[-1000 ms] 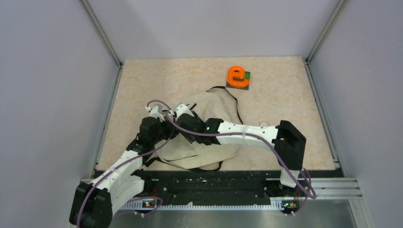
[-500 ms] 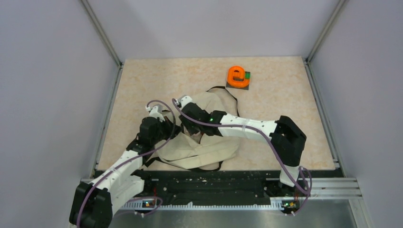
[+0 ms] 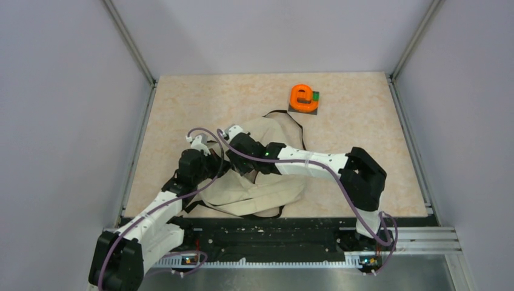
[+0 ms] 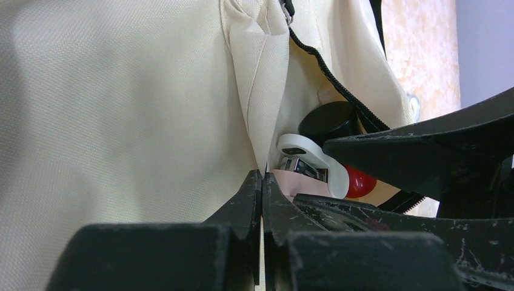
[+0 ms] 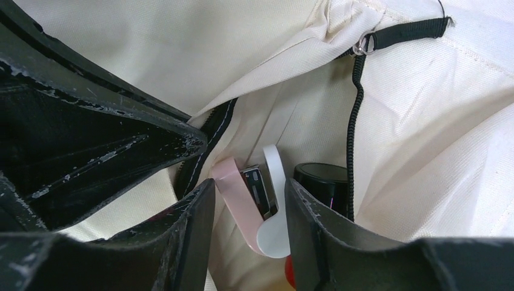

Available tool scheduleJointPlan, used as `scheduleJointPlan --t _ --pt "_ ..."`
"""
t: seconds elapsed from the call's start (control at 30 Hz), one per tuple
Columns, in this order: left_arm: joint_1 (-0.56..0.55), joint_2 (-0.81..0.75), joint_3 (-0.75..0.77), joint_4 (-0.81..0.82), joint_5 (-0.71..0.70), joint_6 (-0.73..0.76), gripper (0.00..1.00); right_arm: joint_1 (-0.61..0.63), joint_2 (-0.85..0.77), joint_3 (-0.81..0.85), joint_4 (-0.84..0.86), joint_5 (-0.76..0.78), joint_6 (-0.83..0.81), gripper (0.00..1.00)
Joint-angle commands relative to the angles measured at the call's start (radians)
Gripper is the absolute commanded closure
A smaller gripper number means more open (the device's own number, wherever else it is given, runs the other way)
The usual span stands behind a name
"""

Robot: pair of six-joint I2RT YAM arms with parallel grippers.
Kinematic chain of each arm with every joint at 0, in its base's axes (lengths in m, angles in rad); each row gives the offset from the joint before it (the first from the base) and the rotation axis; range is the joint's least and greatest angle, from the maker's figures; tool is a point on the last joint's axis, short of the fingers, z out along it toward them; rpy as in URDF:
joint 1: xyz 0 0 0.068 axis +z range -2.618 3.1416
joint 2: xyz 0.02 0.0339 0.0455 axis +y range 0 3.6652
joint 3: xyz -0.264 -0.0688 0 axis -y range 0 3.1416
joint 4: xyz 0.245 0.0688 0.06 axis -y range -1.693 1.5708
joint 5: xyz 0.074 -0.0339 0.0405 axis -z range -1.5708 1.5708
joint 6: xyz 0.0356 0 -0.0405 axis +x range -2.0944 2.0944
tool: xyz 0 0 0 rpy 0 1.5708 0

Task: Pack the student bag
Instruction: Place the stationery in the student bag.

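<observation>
The student bag [image 3: 267, 195], cream fabric with black zippers, lies crumpled in the middle of the table. My left gripper [image 4: 262, 176] is shut on a fold of the bag's cloth beside the zipper, holding the pocket apart. My right gripper [image 5: 248, 187] is at the pocket mouth with its jaws open. A pink and white stapler [image 5: 260, 209] lies between its fingers inside the pocket, and I cannot tell whether they touch it. Deeper in sit a black round item [image 5: 321, 182] and a red item [image 4: 360, 182].
An orange ring-shaped thing [image 3: 302, 95] rests on a small dark plate [image 3: 308, 110] at the back of the table, past the bag. Black straps [image 3: 300, 136] trail off the bag toward it. Grey walls close in the table on three sides.
My right gripper has pushed down and sideways, deeper into the bag's opening, and its jaws closed somewhat and then widened again. The left gripper has kept its hold on the cloth.
</observation>
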Motion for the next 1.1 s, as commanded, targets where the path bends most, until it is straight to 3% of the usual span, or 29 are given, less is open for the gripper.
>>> scheduleJointPlan --t 0.0,0.23,0.47,0.83,1.07 --pt "0.009 0.004 0.019 0.053 -0.022 0.007 1.0 0.003 0.012 -0.002 0.003 -0.032 -0.015 0.54" --pt "0.009 0.017 0.017 0.065 -0.017 0.004 1.0 0.013 0.01 -0.004 0.01 -0.016 -0.036 0.54" --pt "0.009 0.013 0.016 0.064 -0.016 0.007 1.0 0.012 0.036 0.002 -0.072 0.241 0.031 0.59" --pt "0.009 0.012 0.014 0.069 -0.013 0.007 1.0 -0.021 -0.032 -0.056 -0.168 0.489 0.104 0.61" --pt "0.009 0.015 0.016 0.074 -0.003 0.004 1.0 -0.028 -0.041 -0.044 -0.173 0.478 0.088 0.61"
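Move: The right fingertips already hold the pink-and-white stapler in the bag's open mouth; the right side of the bag's inside lies some 7 cm to its right, 4 cm ahead and slightly lower. The red-and-black item is about 3 cm to the right, 1 cm ahead and a little below; the zip ring is about 9 cm ahead and 1 cm right. From the left hand, still pinching the flap, that inner side lies roughly 10 cm right and 4 cm ahead. Keeping the stapler between its fingertips, the right hand hangs almost still at first, then carries it some 6 cm to the right and 4 cm forward at one height, away from the pinched flap and towards the mouth's right zipped edge. The wrist swings clockwise about 25 degrees, bringing the fingers round to point more nearly forward, while the left hand stays put and keeps the flap pinched. ##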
